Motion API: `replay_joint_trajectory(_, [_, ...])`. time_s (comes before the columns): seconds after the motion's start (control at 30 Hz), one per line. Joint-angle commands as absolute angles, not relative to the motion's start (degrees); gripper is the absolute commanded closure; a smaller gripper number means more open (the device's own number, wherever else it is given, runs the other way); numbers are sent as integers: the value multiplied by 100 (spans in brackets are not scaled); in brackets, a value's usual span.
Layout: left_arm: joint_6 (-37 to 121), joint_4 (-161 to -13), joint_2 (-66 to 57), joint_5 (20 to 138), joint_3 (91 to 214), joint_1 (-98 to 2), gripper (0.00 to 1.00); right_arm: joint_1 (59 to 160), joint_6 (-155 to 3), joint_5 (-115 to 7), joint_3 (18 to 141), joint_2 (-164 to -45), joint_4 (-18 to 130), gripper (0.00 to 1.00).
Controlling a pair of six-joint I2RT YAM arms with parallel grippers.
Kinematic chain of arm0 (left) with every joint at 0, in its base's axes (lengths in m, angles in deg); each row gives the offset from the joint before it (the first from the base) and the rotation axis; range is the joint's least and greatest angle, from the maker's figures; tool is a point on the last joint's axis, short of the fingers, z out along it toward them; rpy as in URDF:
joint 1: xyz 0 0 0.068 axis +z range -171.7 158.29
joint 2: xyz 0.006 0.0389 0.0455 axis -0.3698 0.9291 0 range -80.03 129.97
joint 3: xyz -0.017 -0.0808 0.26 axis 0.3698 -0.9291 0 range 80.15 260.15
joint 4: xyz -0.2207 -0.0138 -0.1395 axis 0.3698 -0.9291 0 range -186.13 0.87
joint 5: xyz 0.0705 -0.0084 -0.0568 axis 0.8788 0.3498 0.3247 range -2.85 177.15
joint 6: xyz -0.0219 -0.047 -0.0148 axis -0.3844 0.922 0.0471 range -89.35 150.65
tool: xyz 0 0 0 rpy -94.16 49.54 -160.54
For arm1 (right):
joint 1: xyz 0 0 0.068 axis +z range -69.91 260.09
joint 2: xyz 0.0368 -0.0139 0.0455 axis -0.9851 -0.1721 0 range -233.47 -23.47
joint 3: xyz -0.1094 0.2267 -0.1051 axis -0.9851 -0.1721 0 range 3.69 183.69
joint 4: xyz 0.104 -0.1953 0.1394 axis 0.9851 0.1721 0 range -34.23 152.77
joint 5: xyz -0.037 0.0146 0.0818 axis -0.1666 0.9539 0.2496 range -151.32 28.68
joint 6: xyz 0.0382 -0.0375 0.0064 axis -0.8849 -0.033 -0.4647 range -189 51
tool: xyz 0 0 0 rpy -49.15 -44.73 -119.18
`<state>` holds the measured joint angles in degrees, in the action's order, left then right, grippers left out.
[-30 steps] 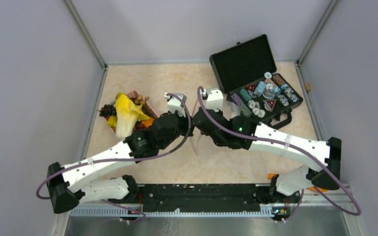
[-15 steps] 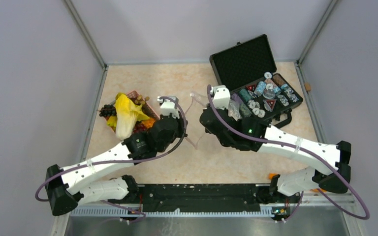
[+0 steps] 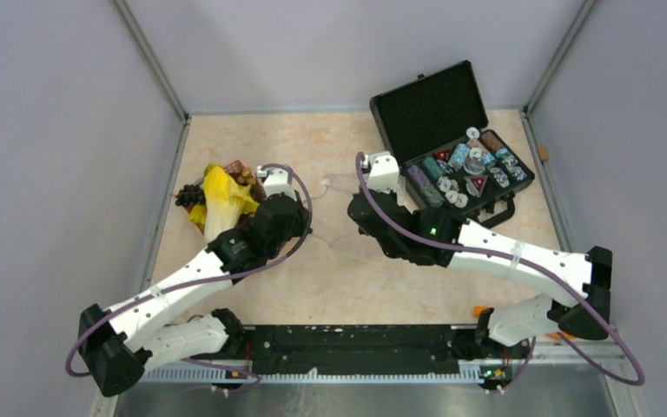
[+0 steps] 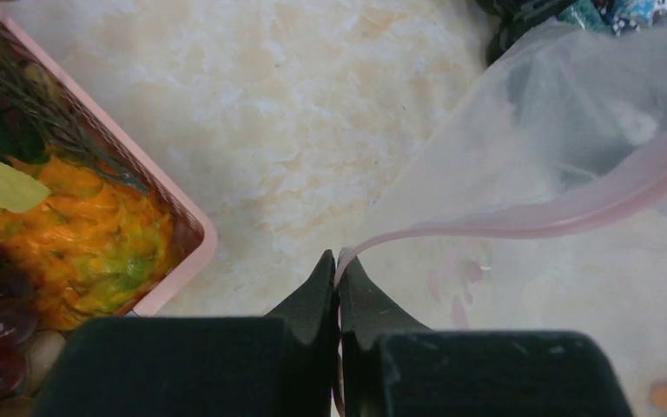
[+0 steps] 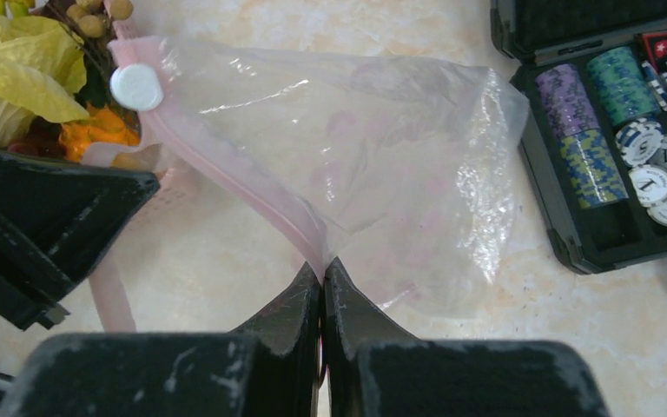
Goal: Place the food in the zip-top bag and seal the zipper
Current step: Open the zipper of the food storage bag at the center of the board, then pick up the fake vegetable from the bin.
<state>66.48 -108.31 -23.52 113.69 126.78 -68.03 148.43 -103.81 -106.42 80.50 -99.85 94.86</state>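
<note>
The zip-top bag is clear and crinkly and hangs empty above the table between my two grippers. Its zipper is a pale-pink strip with a white slider at its far end. My right gripper is shut on that strip. My left gripper is shut on another stretch of the zipper, close beside the basket. The food sits in the pink basket: a yellow piece, dark grapes and an orange piece.
An open black case filled with poker chips stands at the back right, just right of the bag. Grey walls close in the table on three sides. The left gripper's black body shows at the left of the right wrist view.
My right gripper has shut on the zipper strip. The left arm has swung left toward the basket with its end of the strip, and the two grippers now stand farther apart.
</note>
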Motion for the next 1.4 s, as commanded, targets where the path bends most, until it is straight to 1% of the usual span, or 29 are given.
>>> replay_joint_trajectory(0.0, [6511,-10648,-2090,10734,12739,-6715,96,14756,-10085,-10344,8005,-10176,8994,100])
replay_joint_trajectory(0.03, [6503,-10559,-2051,10596,12723,-6715,93,14717,-10029,-10329,8034,-10246,8973,100])
replay_joint_trajectory(0.07, [6504,-10477,-2042,10501,12710,-6714,83,14673,-9981,-10298,8078,-10327,8992,100])
replay_joint_trajectory(0.1, [6497,-10402,-2037,10420,12690,-6714,76,14597,-9959,-10231,8149,-10432,9043,100])
replay_joint_trajectory(0.17, [6493,-10345,-2059,10388,12685,-6714,74,14432,-9930,-10084,8273,-10629,9126,100])
replay_joint_trajectory(0.23, [6486,-10357,-2116,10416,12693,-6707,60,14272,-9861,-9863,8365,-10793,9153,100])
replay_joint_trajectory(0.3, [6475,-10386,-2202,10427,12686,-6690,52,14182,-9837,-9831,8408,-10921,9121,100])
replay_joint_trajectory(0.37, [6449,-10398,-2316,10355,12666,-6688,39,14115,-9786,-9764,8394,-11027,9021,100])
replay_joint_trajectory(0.63, [6378,-10711,-3018,10217,12603,-6688,25,13758,-9898,-9096,8205,-11260,8554,100])
replay_joint_trajectory(0.73, [6353,-11120,-3327,10542,12573,-6686,21,13644,-9944,-8869,8117,-11284,8397,100])
replay_joint_trajectory(0.87, [6444,-11714,-3623,10990,12547,-6679,14,13602,-9994,-8685,7925,-11281,8123,100])
replay_joint_trajectory(0.97, [6585,-12051,-3806,11255,12540,-6681,13,13595,-10104,-8595,7784,-11255,8007,100])
replay_joint_trajectory(1.03, [6775,-12375,-3889,11655,12563,-6682,12,13587,-10157,-8573,7644,-11212,7886,100])
replay_joint_trajectory(1.07, [6964,-12659,-3904,11933,12617,-6680,7,13571,-10181,-8516,7584,-11181,7836,100])
replay_joint_trajectory(1.13, [7241,-13266,-3913,12390,12784,-6679,7,13560,-10224,-8445,7499,-11159,7778,100])
replay_joint_trajectory(1.2, [7222,-13499,-3975,12451,12843,-6684,5,13547,-10244,-8418,7438,-11139,7746,100])
replay_joint_trajectory(1.27, [7250,-13586,-4031,12410,12872,-6679,1,13547,-10249,-8415,7405,-11121,7733,100])
replay_joint_trajectory(1.37, [7659,-14027,-4054,12559,12915,-6679,1,13531,-10250,-8378,7409,-11097,7728,100])
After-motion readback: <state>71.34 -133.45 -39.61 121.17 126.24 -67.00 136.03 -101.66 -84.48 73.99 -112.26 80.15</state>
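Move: The left hand still pinches the bag's left lip. From it, the middle of the food basket lies about 24 cm left, 6 cm farther out and 15 cm lower, and the zipper slider about 14 cm ahead, 4 cm right and 7 cm below. The right hand still pinches the other lip. From it, the held left lip lies some 12 cm left, 1 cm ahead and 5 cm lower, and the slider 14 cm ahead, 8 cm left and 12 cm lower. Down and slightly right goes the left hand at first, a couple of centimetres, as its fingers spread wide and let go of the left lip; it then lifts about 5 cm, swings left and back towards the basket's near side, and sinks again. Meanwhile the right hand keeps its pinch and lowers its lip about 10 cm, also going forward and left, the fingers tipping further down. ##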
